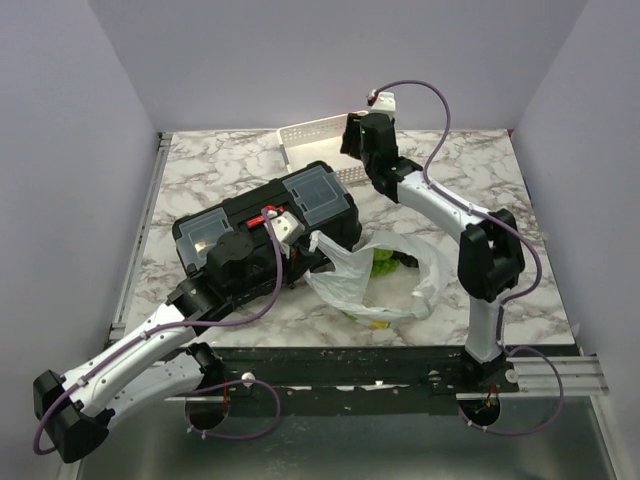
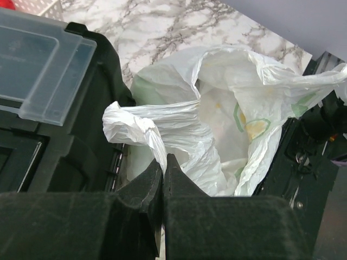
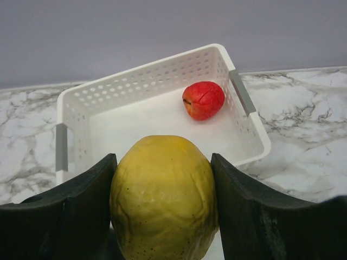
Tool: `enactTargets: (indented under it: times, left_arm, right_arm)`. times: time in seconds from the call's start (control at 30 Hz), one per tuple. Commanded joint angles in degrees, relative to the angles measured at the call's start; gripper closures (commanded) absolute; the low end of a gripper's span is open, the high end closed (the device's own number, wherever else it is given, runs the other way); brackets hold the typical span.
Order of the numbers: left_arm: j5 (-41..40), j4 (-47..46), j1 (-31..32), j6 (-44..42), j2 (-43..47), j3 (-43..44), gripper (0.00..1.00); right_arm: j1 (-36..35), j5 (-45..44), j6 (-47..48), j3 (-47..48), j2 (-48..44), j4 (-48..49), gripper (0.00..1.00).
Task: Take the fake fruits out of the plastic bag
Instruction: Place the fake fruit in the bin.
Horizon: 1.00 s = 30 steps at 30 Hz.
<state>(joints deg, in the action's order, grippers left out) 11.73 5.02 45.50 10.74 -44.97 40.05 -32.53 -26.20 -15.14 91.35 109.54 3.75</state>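
Note:
The white crinkly plastic bag (image 1: 385, 285) lies open on the marble table in front of the black toolbox. A green fake fruit (image 1: 383, 264) shows in its mouth, and yellow and green patches show through the plastic bag (image 2: 227, 103) in the left wrist view. My left gripper (image 2: 164, 160) is shut on a twisted handle of the bag beside the toolbox. My right gripper (image 3: 162, 158) is shut on a yellow fake fruit (image 3: 162, 200), which it holds just above the near edge of the white basket (image 3: 141, 73). A red fake fruit (image 3: 203, 100) lies in that basket.
The black toolbox (image 1: 270, 225) with clear lid compartments stands at the middle left, touching the bag. The white perforated basket (image 1: 310, 135) sits at the back near the wall, under my right gripper (image 1: 352, 140). Purple walls enclose the table on three sides.

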Motion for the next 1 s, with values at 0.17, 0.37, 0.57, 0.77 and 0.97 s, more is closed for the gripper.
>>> enactTargets:
  times: [0.17,0.37,0.57,0.77,0.97]
  left_arm:
    - [3.66,-0.36,0.08,0.13,0.91,1.48,1.00]
    - [4.33,-0.22,-0.01,0.42,1.27,1.62,1.00]
    - [4.62,-0.27,0.05,0.33,1.49,1.60,1.00]
    - [4.38,-0.17,0.07,0.16,1.39,1.62,1.00]
    - [4.61,-0.20,0.04,0.23,0.98,1.69,1.00]
  right_arm:
    - [6.98,9.95,-3.23,19.63,19.16,-6.40,0.86]
    - [7.27,12.16,-3.62,25.24,25.47,-8.38,0.64]
    - [7.24,14.68,-3.99,26.61,28.96,-7.43,0.38]
    - [7.22,13.44,-2.04,34.50,31.70,-14.04,0.04]
    - [7.27,11.32,-2.40,34.11,25.13,-21.82,0.02]
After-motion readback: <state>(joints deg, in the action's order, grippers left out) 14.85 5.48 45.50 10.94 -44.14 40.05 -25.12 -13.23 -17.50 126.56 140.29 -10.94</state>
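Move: The bin's middle, where the right hand's yellow fruit should go, is about 14 cm ahead, 3 cm left and 19 cm below. The red fruit already in it lies about 18 cm ahead, 4 cm right and 18 cm below. Some 9 cm back, 22 cm left and 17 cm below this hand is the black case. From the left hand, the bin lies roughly 46 cm ahead, 5 cm right and 20 cm below. Carry the yellow fruit forward about 10 cm with the right gripper, bending ever more steeply into a descent of some 12 cm to the near part of the bin, fingers tipping about 10 degrees further down. Once low, spread the fingers from part-open to full width to let the fruit go, then start back up a couple of centimetres. ##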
